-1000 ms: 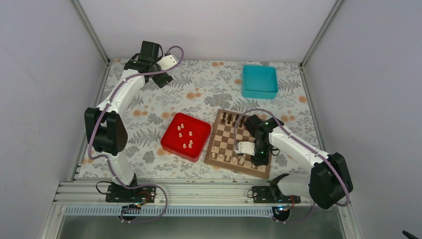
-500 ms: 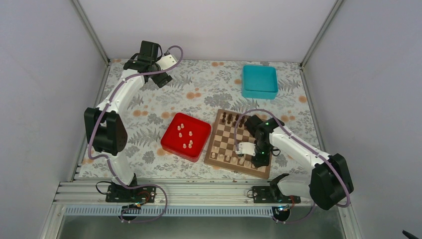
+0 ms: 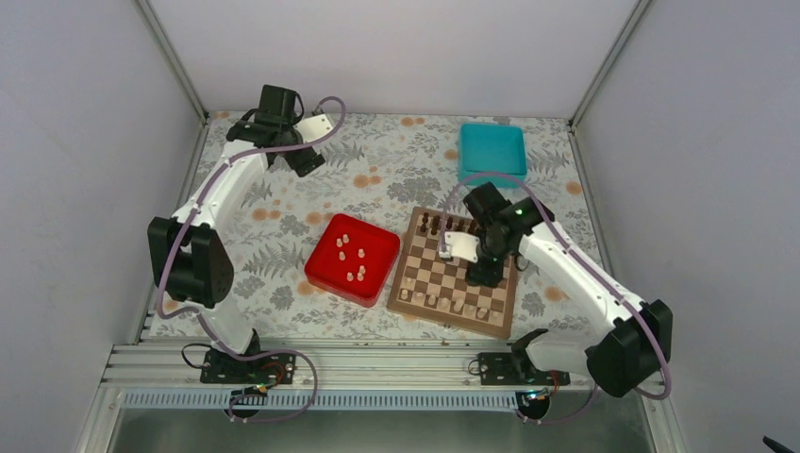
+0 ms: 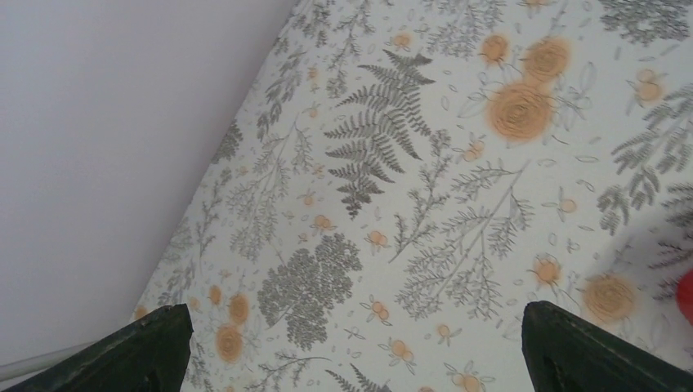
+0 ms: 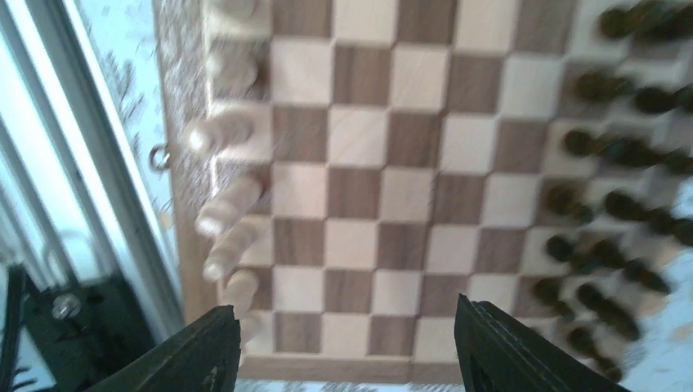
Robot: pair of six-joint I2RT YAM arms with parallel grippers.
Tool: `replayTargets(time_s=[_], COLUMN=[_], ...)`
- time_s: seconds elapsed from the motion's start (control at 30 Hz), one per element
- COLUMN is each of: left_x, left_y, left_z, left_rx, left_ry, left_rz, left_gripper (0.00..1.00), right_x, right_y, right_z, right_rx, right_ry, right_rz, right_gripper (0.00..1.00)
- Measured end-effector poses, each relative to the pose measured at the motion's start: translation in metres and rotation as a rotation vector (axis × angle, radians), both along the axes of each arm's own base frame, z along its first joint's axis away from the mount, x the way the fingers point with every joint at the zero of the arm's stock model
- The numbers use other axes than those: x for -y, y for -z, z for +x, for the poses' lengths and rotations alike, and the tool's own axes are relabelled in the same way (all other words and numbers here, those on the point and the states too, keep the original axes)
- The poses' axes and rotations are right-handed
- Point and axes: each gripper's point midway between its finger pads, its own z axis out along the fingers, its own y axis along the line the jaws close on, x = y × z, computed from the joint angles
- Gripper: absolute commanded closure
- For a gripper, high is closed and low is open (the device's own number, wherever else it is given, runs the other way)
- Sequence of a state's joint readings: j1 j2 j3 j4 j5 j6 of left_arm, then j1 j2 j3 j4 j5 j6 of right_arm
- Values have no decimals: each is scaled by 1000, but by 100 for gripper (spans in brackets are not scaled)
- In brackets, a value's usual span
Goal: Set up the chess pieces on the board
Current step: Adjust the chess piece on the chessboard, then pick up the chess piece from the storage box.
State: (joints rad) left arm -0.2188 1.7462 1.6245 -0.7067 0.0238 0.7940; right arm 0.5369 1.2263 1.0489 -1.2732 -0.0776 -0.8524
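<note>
The board (image 3: 420,269) lies right of centre, a row of cream chess pieces (image 3: 443,302) along its near edge and dark pieces (image 3: 436,225) on its far rows. More cream chess pieces (image 3: 351,253) lie in a red tray (image 3: 325,274). My right gripper (image 3: 486,276) hovers over the board's right half. In the right wrist view it (image 5: 351,351) is open with nothing between its fingers, cream pieces (image 5: 229,214) standing at the left edge of the board (image 5: 409,196). My left gripper (image 3: 308,160) is open over the cloth at the far left (image 4: 357,359).
A teal box (image 3: 492,153) sits at the back right. A floral cloth (image 3: 377,170) covers the table, with grey walls close on three sides. The metal rail (image 3: 377,363) with both arm bases runs along the near edge.
My right gripper has opened and pulled up and back from the board's near row toward its middle. The left arm has shifted slightly.
</note>
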Motion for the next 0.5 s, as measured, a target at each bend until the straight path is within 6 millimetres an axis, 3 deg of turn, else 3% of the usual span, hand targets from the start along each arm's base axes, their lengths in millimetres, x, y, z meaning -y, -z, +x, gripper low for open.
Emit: replayTargets(time_s=[0.17,0.27,0.4,0.5], left_x=[-4,-11,-28,-37], left_y=[8,18,28,27], left_z=[-19,-21,-20,-18], left_rx=[-15,-24,-32,-11], left_ry=[19,7,-32,-64], left_rz=[12,21,20,5], left_gripper=[0,0,0,0], right_x=[-37,-69,-129,-176], right_y=[-19,-25,-31,-30], right_z=[37,58,84,98], right_rx=[73,119,184,217], right_ry=[-48,-102,-181,-235], right_rz=[72,99,146,186], right_gripper=[29,35,54,58])
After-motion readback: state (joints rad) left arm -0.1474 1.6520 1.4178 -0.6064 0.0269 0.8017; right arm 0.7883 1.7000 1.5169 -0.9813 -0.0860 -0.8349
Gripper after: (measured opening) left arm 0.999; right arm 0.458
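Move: The white pieces left in the red box lie about 27 cm to the right hand's left, some 5 cm ahead and roughly 9 cm below. The end white piece of the near row on the board is 5 cm back, 3 cm to the right and about 8 cm below; the dark pieces' middle stands some 12 cm ahead, 2 cm left and 8 cm below. From the left hand, the boxed white pieces are about 24 cm back, 11 cm right and 18 cm below. Sweeping fast off the near part of the board, the empty right hand goes left about 18 cm and forward 10 towards the red box, rising slightly early on; its fingertips swing out forward and left, the wrist turns some 15 degrees counter-clockwise, and the partly open fingers end narrower. The empty left hand first eases back, then goes left and down, fingers wide open. ##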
